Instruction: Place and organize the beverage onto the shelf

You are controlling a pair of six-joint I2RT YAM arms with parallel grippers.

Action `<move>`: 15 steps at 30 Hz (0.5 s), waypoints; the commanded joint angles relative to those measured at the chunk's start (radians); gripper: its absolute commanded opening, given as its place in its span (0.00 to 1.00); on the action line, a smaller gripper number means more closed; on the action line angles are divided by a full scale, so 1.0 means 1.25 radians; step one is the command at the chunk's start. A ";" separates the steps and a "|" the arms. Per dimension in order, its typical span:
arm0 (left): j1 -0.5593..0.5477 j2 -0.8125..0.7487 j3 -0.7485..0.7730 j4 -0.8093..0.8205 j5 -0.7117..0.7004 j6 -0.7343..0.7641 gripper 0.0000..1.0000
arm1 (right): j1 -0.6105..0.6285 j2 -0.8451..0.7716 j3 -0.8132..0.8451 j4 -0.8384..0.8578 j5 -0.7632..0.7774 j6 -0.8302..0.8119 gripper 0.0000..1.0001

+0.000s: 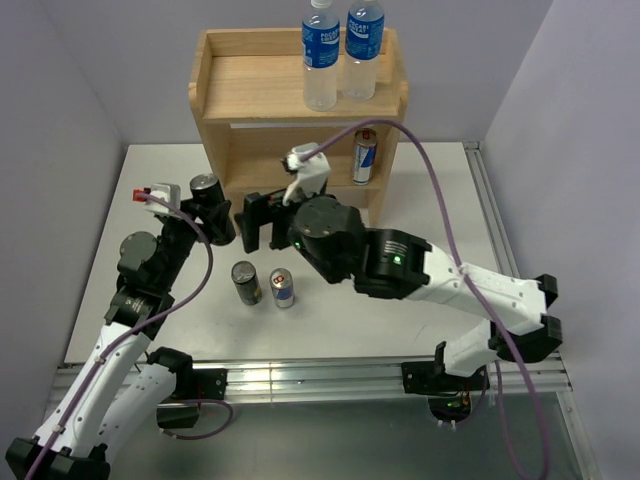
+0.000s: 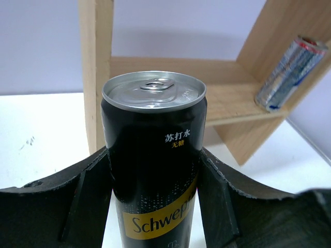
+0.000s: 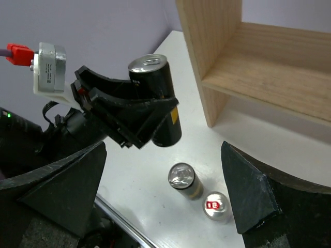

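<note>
My left gripper point(image 1: 212, 208) is shut on a black Schweppes can point(image 2: 154, 155), holding it just left of the wooden shelf point(image 1: 240, 85), near its left side panel point(image 2: 96, 72). The right wrist view shows this can point(image 3: 158, 101) tilted and lifted off the table. My right gripper point(image 1: 257, 220) stands open and holds nothing, in front of the shelf's lower tier and beside the held can. On the table below it stand a dark can point(image 3: 184, 181) and a silver can with a red tab point(image 3: 216, 206). A blue and silver can point(image 1: 365, 155) stands on the lower tier point(image 2: 232, 98).
Two clear water bottles point(image 1: 340, 50) with blue labels stand on the right of the shelf's top board. The two loose cans point(image 1: 246, 282) point(image 1: 283, 288) stand side by side on the white table in front of the shelf. Purple walls close in the left, right and back.
</note>
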 commanded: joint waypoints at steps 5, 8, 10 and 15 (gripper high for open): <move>-0.108 0.027 -0.046 0.279 -0.122 0.023 0.00 | 0.039 -0.172 -0.180 0.084 0.119 0.030 0.99; -0.194 0.064 -0.071 0.342 -0.187 0.086 0.00 | 0.043 -0.240 -0.274 0.094 0.145 0.056 0.99; -0.242 0.108 -0.077 0.410 -0.269 0.146 0.00 | 0.043 -0.283 -0.336 0.097 0.162 0.065 0.99; -0.351 0.193 -0.085 0.567 -0.367 0.269 0.00 | 0.043 -0.329 -0.417 0.078 0.202 0.092 0.99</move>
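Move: The left hand, gripping the black can, faces the shelf unit: the middle of its middle board lies about 15 cm ahead, 15 cm to the right and some 9 cm lower. The silver can on that board stands about 13 cm ahead and 28 cm right. On the table the dark can stands about 9 cm back and 2 cm right, some 26 cm below. From the right hand, the board's middle is about 24 cm ahead, 9 cm right and 20 cm below. Keeping its grip on the black can, the left hand carries it about 8 cm to the right and, after a moment, some 4 cm down, towards the middle board, rolling slightly. The empty right hand, fingers still wide open, clears out ahead of it, about 9 cm to the right, then also sinking about 5 cm. ##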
